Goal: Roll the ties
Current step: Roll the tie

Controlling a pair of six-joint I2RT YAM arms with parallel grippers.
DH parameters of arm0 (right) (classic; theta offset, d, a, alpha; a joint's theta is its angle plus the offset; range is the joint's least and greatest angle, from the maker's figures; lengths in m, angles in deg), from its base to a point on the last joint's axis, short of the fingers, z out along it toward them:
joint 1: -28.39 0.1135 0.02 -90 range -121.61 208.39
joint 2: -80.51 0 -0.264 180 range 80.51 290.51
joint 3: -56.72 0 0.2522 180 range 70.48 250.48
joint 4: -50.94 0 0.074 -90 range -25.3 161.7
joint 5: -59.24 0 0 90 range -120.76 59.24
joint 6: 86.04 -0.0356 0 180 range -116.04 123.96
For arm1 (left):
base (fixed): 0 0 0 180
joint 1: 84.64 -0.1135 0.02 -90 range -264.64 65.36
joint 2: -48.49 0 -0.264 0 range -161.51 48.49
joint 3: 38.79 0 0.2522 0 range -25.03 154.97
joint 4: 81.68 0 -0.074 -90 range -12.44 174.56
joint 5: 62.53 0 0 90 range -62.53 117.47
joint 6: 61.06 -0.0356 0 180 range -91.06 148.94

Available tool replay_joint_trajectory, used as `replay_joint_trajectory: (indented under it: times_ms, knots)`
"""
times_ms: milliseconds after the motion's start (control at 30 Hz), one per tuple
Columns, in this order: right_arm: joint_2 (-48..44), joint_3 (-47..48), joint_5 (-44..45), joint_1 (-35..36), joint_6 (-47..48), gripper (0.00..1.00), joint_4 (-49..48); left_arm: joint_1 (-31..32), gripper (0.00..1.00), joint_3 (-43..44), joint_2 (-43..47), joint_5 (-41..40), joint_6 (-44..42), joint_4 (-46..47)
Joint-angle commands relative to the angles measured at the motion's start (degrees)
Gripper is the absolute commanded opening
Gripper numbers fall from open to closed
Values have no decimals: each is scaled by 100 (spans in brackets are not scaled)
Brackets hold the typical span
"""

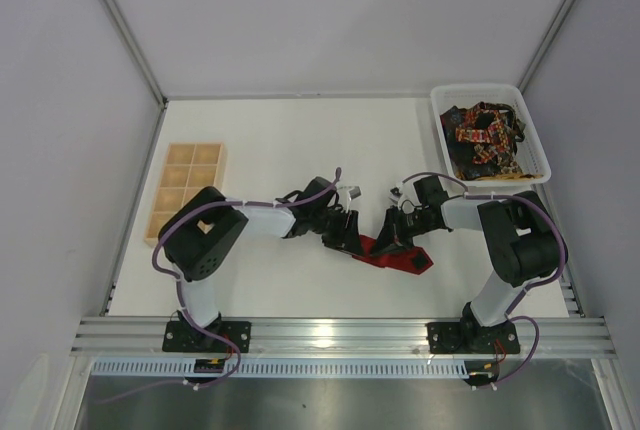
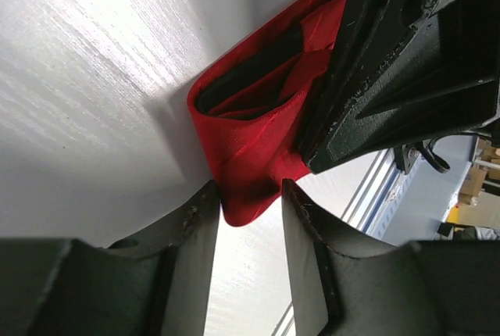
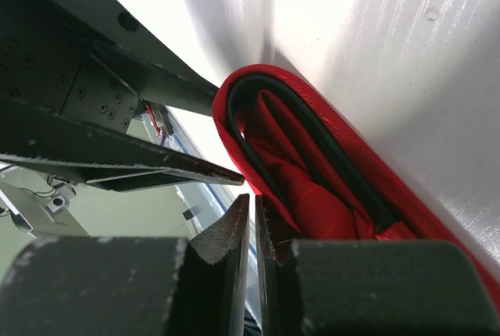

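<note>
A plain red tie [image 1: 388, 254] lies folded into a loose roll on the white table between my two grippers. In the left wrist view the roll [image 2: 250, 133] shows its dark inner lining. Its lower fold reaches in between the tips of my left gripper [image 2: 248, 189], whose jaws stand apart on either side of it. My right gripper [image 3: 252, 201] is shut to a thin slit, with the red tie [image 3: 328, 187] lying against the outer side of one finger. From above, the left gripper [image 1: 347, 234] and right gripper [image 1: 396, 236] face each other over the tie.
A white bin [image 1: 441, 115] at the back right holds several dark patterned ties [image 1: 485, 135]. A wooden tray with square compartments [image 1: 186, 188] sits at the left edge. The metal rail [image 1: 340, 332] runs along the near side.
</note>
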Motion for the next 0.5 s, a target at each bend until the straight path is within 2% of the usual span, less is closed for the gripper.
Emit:
replay_joint_trajectory:
  times_ms: [0,467]
  knots:
    - [15,95,-39,-34,94,12,-32,-24,42,49,-189,76,72,168]
    - [-11,139,-12,-25,94,12,29,-33,17,110,-374,112,284,247]
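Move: The folded left end of the red tie sits at the left hand's part-open fingertips, its middle about 1 cm to their right, level fore and aft, and 1 cm below. The right gripper's tips stand some 6 cm to the left hand's right; the tie's free end with the dark patch is about 17 cm right and 2 cm back, 2 cm lower. From the right hand, that folded end lies roughly 5 cm left and 2 cm below. The left fingers close round the near corner of the tie's folded end and pinch it, starting a grip there, as the hand sinks slowly by about 1 cm and eases some 0.5 cm right towards the right gripper, with hardly any wrist turn. The right hand stays put, its fingers still nearly shut at the fold. ##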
